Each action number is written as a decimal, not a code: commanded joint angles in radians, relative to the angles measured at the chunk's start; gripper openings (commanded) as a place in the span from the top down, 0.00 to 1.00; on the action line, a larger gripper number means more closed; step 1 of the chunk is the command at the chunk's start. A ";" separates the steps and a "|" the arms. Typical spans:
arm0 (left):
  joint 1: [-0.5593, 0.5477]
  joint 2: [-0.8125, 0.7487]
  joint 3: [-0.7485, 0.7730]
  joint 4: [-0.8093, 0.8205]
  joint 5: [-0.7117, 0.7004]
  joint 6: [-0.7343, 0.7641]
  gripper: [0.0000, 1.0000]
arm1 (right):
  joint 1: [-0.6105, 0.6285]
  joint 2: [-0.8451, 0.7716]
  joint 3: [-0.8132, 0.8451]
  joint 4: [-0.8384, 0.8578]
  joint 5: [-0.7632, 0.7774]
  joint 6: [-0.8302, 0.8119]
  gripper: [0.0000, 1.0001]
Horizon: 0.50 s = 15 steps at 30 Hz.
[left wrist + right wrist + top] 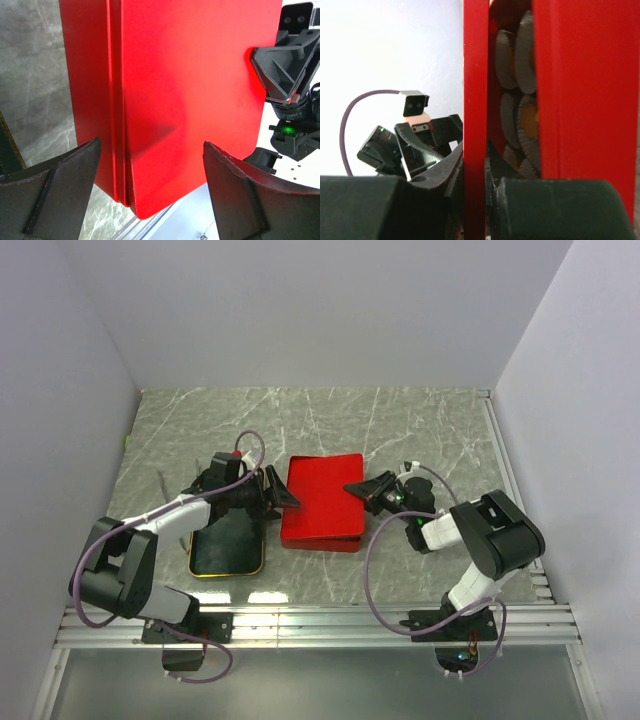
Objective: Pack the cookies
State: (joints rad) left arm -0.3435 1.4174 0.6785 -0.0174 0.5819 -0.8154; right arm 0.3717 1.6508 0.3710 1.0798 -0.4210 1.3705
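A red tin (322,502) lies in the middle of the table. My right gripper (357,490) is shut on the thin red lid edge (475,75) at the tin's right side. Through the gap beside that edge, orange cookies (532,117) show in white paper cups, against the tin's red body (585,100). My left gripper (283,492) hovers at the tin's left side. Its jaws stand wide open over the red lid (190,75), with nothing between them (151,145).
A black tray with a gold rim (226,548) lies at the near left, under the left arm. White walls close in the marble table (420,430) on three sides. A metal rail (320,620) runs along the near edge.
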 commanded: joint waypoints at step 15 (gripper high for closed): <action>0.003 0.071 0.021 0.046 0.045 0.071 0.15 | 0.052 -0.100 0.124 -0.404 0.021 -0.158 0.50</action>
State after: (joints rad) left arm -0.3397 1.4826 0.6788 -0.0151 0.5983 -0.7704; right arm 0.4114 1.6051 0.4488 0.8276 -0.3985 1.2911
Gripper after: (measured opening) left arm 0.849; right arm 0.468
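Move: The right hand still grips the red lid by its right edge. The box it is to close lies under the lid, its middle about 8 cm to that hand's left, 2 cm back and 7 cm below. The open left hand hovers over the opposite edge: the lid's middle is some 9 cm to its right, level fore and aft and about 3 cm lower. From the left hand the black tray lies about 13 cm left, 7 cm back and 9 cm below. Lowering the lid's right side towards the box, the right hand sinks about 2 cm and drifts 1 cm left, then opens its fingers partway and begins to rise. The left hand, fingers still wide open, comes straight down about 2 cm at the box's left side, over the lid's left edge. ##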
